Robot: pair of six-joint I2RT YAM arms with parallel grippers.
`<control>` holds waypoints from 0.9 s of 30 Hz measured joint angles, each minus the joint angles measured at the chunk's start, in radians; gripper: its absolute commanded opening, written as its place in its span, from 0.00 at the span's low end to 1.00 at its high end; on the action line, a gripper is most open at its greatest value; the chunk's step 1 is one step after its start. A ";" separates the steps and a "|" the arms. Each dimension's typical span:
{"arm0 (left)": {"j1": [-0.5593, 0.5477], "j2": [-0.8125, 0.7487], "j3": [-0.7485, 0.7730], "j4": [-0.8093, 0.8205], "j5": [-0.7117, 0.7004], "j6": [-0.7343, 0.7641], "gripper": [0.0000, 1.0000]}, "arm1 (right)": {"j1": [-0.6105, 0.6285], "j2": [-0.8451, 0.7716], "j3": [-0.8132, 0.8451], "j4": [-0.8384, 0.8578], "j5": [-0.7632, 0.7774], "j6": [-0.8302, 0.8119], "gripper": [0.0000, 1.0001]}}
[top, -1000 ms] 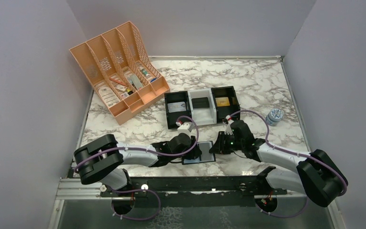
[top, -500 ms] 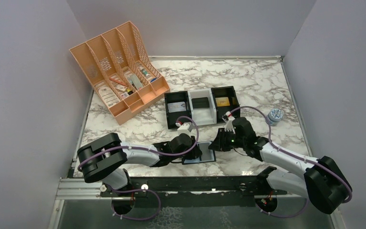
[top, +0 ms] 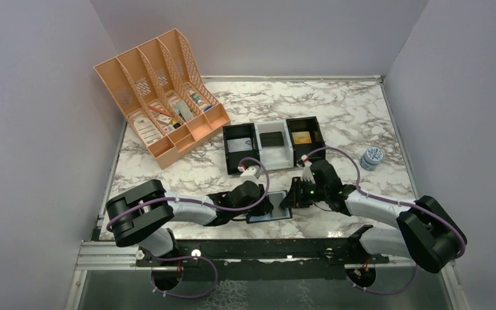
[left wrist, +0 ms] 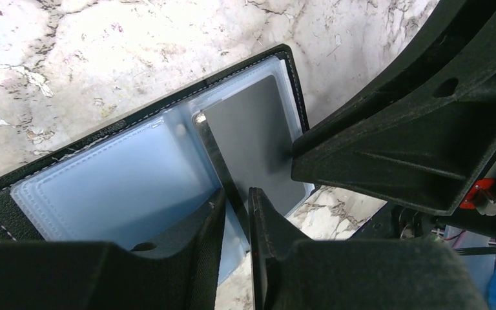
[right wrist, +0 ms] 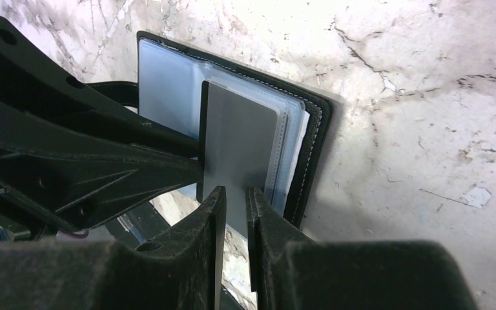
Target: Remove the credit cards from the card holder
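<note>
The card holder [top: 266,216] lies open near the table's front edge, its blue-grey lining [left wrist: 116,187] facing up. A dark grey credit card [right wrist: 239,139] sticks partway out of a clear sleeve on its right half. My right gripper [right wrist: 232,201] is partly open at that card's free edge. My left gripper [left wrist: 236,208] has its jaws almost together on the dark strip beside the card [left wrist: 252,135], at the holder's inner fold. In the top view the left gripper [top: 265,205] and right gripper [top: 291,196] meet over the holder. Other cards are visible in the tray.
A black-and-white three-compartment tray [top: 257,146] stands just behind the grippers with flat items in it. A peach file organiser [top: 161,90] fills the back left. A small blue-white round container [top: 372,157] sits at the right. Grey walls close in three sides.
The left jaws have narrowed onto the holder's fold. The right arm has shifted a little left, with its jaw gap unchanged.
</note>
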State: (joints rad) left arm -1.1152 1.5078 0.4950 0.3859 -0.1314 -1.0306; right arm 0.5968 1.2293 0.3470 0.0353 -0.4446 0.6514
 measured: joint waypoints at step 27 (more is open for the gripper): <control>0.000 -0.076 -0.110 0.069 -0.016 -0.053 0.18 | 0.000 -0.001 -0.023 0.039 -0.005 0.024 0.19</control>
State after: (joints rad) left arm -1.1149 1.4315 0.3851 0.4549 -0.1471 -1.0840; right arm 0.5968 1.2282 0.3237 0.0742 -0.4496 0.6758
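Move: The grey card in the holder's right-hand sleeve has its middle about 2 cm right of the left hand, 1 cm ahead and 1 cm below. The blue empty sleeve's middle lies some 4 cm left of that hand, level with it, and the divided tray about 17 cm straight ahead. From the right hand, the card's middle lies about 1 cm left, 1 cm ahead and 1 cm below. The left fingers shut at the grey card's left edge, then draw about 2 cm left, away from it, empty. ##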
